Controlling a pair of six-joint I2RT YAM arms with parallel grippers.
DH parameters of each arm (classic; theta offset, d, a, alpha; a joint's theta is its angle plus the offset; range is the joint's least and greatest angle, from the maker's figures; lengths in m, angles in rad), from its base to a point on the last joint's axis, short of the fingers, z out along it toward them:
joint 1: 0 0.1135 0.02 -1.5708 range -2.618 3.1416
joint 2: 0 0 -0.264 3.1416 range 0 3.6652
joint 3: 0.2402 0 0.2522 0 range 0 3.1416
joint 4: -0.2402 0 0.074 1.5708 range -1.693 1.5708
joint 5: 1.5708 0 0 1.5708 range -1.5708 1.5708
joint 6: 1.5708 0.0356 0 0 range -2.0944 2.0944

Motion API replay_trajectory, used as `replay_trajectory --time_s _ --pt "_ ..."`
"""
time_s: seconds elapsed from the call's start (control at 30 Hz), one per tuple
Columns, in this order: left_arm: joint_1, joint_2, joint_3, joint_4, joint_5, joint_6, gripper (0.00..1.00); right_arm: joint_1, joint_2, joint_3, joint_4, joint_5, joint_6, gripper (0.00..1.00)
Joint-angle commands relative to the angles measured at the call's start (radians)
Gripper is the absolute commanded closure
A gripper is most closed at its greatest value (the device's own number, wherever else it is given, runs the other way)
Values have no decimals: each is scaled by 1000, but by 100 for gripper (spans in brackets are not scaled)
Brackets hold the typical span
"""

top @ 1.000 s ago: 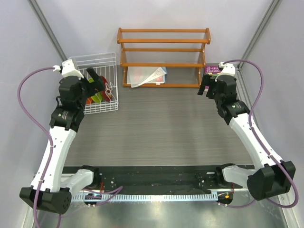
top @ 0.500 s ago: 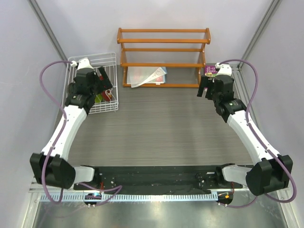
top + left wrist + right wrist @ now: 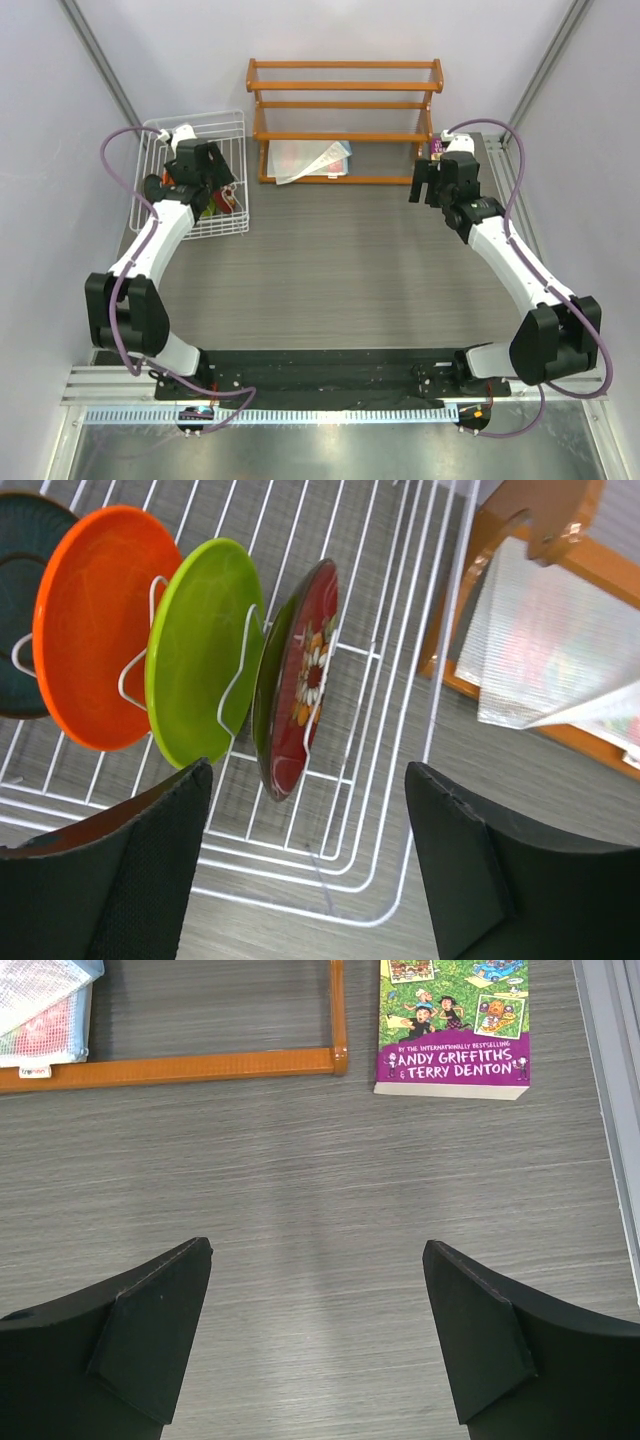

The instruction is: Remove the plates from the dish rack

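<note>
The white wire dish rack [image 3: 405, 695] holds the plates upright between its tines: teal [image 3: 14, 600] at the far left, then orange [image 3: 95, 620], lime green [image 3: 198, 650] and dark red with a flower pattern [image 3: 300, 680]. My left gripper [image 3: 308, 768] hovers open over the rack [image 3: 215, 125]. The lower rim of the dark red plate lies just beyond its fingertips, and nothing sits between them. In the top view it [image 3: 214, 182] hides most of the plates. My right gripper [image 3: 318, 1244] hangs open above bare table at the back right [image 3: 428, 186].
An orange-brown wooden tiered shelf [image 3: 345, 120] stands at the back centre with a mesh pouch [image 3: 315, 160] under it. A purple-edged book [image 3: 452, 1025] lies flat beside the shelf's right foot [image 3: 338, 1058]. Grey walls close in on both sides.
My left arm has lowered its gripper over the rack, and its jaws have narrowed a little. The right gripper has drifted slightly left, towards the shelf.
</note>
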Motion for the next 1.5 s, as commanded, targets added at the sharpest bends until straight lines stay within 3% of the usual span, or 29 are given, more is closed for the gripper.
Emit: replay_trajectory --time_s 0.0,0.2,0.23,0.3,0.6,0.8,0.83,0.93,1.27,1.47 --pt "25 63 49 80 0 -33 21 1 22 60 20 -3 -15 7" --pt "53 157 78 101 21 -60 29 1 49 77 19 9 -20 7" --pt "60 166 83 98 21 -63 39 1 54 82 20 10 -20 7" --pt "67 197 100 91 23 -71 45 1 63 86 20 15 -23 7" --pt "94 264 117 85 27 -82 57 -1 89 80 20 20 -23 7" --pt "96 280 115 88 24 -72 84 -1 99 72 19 21 -22 7" --pt "96 278 112 91 24 -72 92 -2 100 71 19 21 -22 7" --pt "96 271 102 100 33 -63 100 -1 102 68 22 20 -20 7" --pt "94 232 108 97 108 52 100 -1 91 40 20 27 -15 7" --pt "70 166 134 60 63 156 100 -1 88 33 20 24 -8 7"
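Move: The red flowered plate, standing on edge in the dish rack, has its middle about 8 cm ahead of the left hand, 2 cm to its left and 12 cm below. The light green plate stands some 5 cm to the left of it and the orange plate about 11 cm to the left of it, both nearly level with it. From the right hand, the red plate lies roughly 55 cm to the left, 8 cm ahead and 12 cm below. The left hand sinks about 8 cm while reaching some 4 cm forward and 3 cm left, its fingers tipping down roughly 10 degrees and closing as they go, until they pinch the near upper rim of the red flowered plate, one finger in the gap on the light green plate's side and the other on the flowered face. With the rim held, the hand stays put and its wrist rolls a little, left side rising, and turns slightly clockwise, while the empty right hand eases down about 2 cm and slightly forward, staying open. ##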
